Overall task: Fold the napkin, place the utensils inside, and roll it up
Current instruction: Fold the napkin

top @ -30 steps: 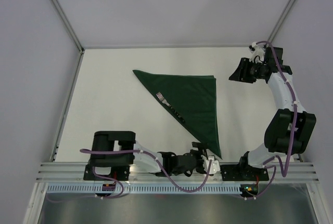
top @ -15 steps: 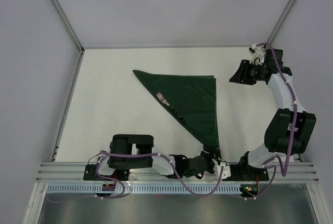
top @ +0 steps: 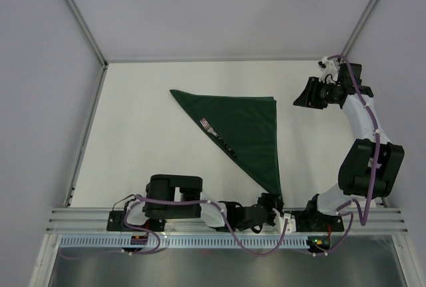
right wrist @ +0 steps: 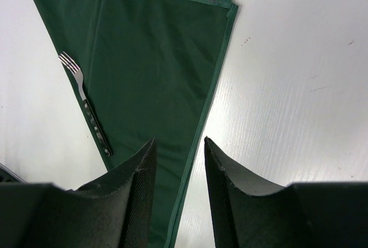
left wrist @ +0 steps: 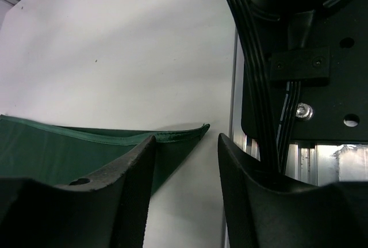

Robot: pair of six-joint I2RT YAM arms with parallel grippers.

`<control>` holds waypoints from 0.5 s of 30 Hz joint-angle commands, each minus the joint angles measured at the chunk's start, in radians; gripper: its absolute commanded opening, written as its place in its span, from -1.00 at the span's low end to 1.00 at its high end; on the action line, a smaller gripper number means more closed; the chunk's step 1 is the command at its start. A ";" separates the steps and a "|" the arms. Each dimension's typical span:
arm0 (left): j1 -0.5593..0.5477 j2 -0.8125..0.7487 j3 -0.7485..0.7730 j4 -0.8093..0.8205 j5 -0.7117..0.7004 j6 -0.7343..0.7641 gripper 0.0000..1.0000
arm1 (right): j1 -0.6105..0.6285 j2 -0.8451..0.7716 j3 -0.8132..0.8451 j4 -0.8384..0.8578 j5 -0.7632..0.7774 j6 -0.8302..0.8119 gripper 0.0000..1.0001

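Note:
The dark green napkin (top: pixel 247 132) lies folded into a triangle on the white table, one tip pointing at the near edge. A fork (top: pixel 218 137) with a black handle rests along its left slanted edge, tines toward the far side. My left gripper (top: pixel 269 200) sits low at that near tip. In the left wrist view the napkin (left wrist: pixel 63 153) tip lies just past the left gripper (left wrist: pixel 185 140), whose jaws stand apart and open. My right gripper (top: pixel 301 95) hovers open to the right of the cloth. Its wrist view shows the napkin (right wrist: pixel 149 58) and fork (right wrist: pixel 87 109) below the right gripper (right wrist: pixel 179 142).
An aluminium rail (top: pixel 200 219) runs along the near table edge, right beside the left gripper. The right arm's black base plate (left wrist: pixel 322 58) stands close on that side. Grey enclosure walls bound the table on the left, the far side and the right.
My left arm has swung right along the near edge to the napkin's near tip, and its jaws have narrowed. The right arm, napkin and fork have hardly moved.

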 commanded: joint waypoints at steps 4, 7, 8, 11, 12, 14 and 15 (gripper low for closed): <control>-0.005 0.043 0.029 0.050 -0.018 0.048 -0.08 | -0.006 -0.020 -0.008 0.029 -0.027 -0.009 -0.14; -0.003 0.050 0.035 0.047 -0.018 0.052 -0.24 | -0.006 -0.021 -0.010 0.031 -0.027 -0.009 -0.15; -0.003 0.051 0.039 0.041 -0.015 0.051 -0.28 | -0.006 -0.021 -0.010 0.031 -0.027 -0.009 -0.15; -0.001 0.054 0.047 0.031 -0.015 0.052 -0.36 | -0.006 -0.020 -0.011 0.031 -0.027 -0.009 -0.16; -0.001 0.054 0.050 0.026 -0.016 0.051 -0.45 | -0.006 -0.020 -0.011 0.032 -0.027 -0.009 -0.17; 0.000 0.054 0.061 0.014 -0.024 0.045 -0.64 | -0.006 -0.018 -0.011 0.032 -0.028 -0.010 -0.17; 0.002 0.056 0.066 0.011 -0.026 0.043 -0.85 | -0.006 -0.018 -0.011 0.032 -0.029 -0.010 -0.18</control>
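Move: The folded napkin's near right corner, still flat on the table, lies almost between the left hand's open fingers, about 1 cm back, 1 cm right and 1 cm below their midpoint. The fork's middle is roughly 27 cm ahead of the left hand and 22 cm to its left; the napkin's far right corner is some 44 cm ahead and 2 cm right, both just below hand height. From the right hand, the near corner lies about 33 cm back, 11 cm left and 16 cm down. The napkin's near right corner gets pinched: the left hand, already low with its fingers pointing right along the table's near edge, sinks under 1 cm and edges about half a centimetre to the right while its fingers close from half open to nearly shut on the cloth tip. The wrist keeps its attitude. ##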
